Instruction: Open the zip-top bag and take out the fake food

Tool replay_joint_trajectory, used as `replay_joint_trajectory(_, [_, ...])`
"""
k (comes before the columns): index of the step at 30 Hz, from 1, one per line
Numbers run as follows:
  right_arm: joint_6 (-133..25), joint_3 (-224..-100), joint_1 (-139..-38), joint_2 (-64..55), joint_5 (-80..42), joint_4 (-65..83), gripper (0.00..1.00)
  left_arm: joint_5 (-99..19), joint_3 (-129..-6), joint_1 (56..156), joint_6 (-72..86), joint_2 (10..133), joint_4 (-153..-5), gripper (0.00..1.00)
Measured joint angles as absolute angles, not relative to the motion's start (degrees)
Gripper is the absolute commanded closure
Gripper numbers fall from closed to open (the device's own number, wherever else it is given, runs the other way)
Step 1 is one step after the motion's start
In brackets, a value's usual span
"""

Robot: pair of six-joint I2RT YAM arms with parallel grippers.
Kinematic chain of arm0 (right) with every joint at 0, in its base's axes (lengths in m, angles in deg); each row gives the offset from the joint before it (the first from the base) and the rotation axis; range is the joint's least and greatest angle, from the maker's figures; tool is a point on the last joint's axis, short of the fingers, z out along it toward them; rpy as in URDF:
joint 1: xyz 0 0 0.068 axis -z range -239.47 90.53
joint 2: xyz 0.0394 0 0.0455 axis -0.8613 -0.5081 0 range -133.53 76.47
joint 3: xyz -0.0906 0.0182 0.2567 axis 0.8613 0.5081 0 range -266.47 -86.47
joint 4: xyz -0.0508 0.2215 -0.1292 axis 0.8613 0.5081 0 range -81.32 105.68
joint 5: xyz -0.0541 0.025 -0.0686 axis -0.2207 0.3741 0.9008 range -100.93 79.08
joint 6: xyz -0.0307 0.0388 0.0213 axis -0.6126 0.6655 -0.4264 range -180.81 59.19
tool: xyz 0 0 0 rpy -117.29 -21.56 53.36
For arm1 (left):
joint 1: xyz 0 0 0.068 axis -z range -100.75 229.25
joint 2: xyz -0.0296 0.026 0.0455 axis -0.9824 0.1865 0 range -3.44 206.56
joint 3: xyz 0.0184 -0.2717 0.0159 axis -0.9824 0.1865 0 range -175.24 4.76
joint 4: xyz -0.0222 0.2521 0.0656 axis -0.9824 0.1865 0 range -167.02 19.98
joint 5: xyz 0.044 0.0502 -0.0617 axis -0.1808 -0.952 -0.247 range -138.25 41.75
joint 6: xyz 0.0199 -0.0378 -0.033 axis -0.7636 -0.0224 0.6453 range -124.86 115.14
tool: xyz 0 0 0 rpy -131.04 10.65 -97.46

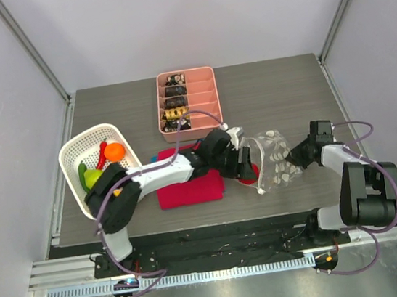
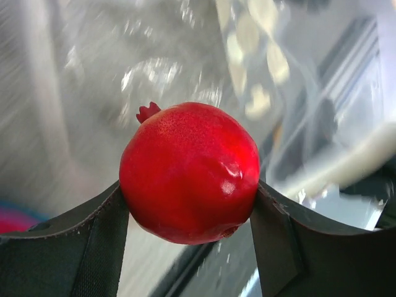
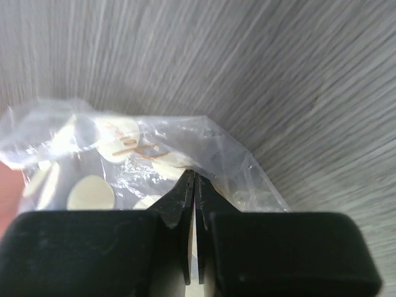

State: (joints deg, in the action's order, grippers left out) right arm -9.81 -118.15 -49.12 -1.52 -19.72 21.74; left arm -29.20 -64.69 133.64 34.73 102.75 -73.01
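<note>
The clear zip-top bag with whitish dots lies right of centre on the table, its mouth facing left. My left gripper is at that mouth, shut on a glossy red fruit with a small crown, held between both fingers. The bag's film is right behind the fruit. My right gripper is shut on the bag's right edge; in the right wrist view its jaws pinch the plastic. An orange, a red chili and a green piece lie in the white basket.
The white lattice basket stands at the left. A pink divided tray with dark and gold pieces is at the back centre. A red cloth lies under the left arm, near the table's front edge.
</note>
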Motion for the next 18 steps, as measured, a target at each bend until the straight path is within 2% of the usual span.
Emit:
replay_joint_trajectory(6, [-9.65, -118.98, -48.33, -2.11, -13.45, 19.75, 0.92, -31.26, -54.72, 131.02, 30.86, 84.00, -65.14, 1.00])
replay_joint_trajectory(9, [-10.44, -120.95, -47.67, -3.95, -9.97, 19.36, 0.93, -35.82, -50.85, 127.50, 29.99, 72.46, -58.45, 1.00])
replay_joint_trajectory(14, [-14.16, -122.24, -47.72, -2.14, -1.21, 22.79, 0.90, -51.30, -48.40, 116.33, 29.68, 56.37, -48.59, 1.00])
replay_joint_trajectory(18, [-16.98, -123.18, -51.30, 8.75, 6.48, 28.43, 0.85, -63.95, -46.94, 105.62, 31.23, 48.74, -43.52, 0.97])
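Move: The left hand already holds the red pomegranate just outside the bag's mouth. The white basket lies about 43 cm to its left, 8 cm farther out and 5 cm lower. Between them the red cloth lies some 19 cm left and 5 cm out; the pink organizer is about 16 cm left and 26 cm out. The shut right fingertips are down on the clear bag, whose middle is about 4 cm to their left, level with them. Still pinching the pomegranate, the left hand carries it away from the bag towards the basket, sweeping some 33 cm left while climbing about 12 cm and ending a little forward, with a wrist turn of roughly 50 degrees counter-clockwise. The right hand, fingers kept shut on the bag's far end, drags it about 7 cm to the right, rolls, then rises quickly by 5 cm. ##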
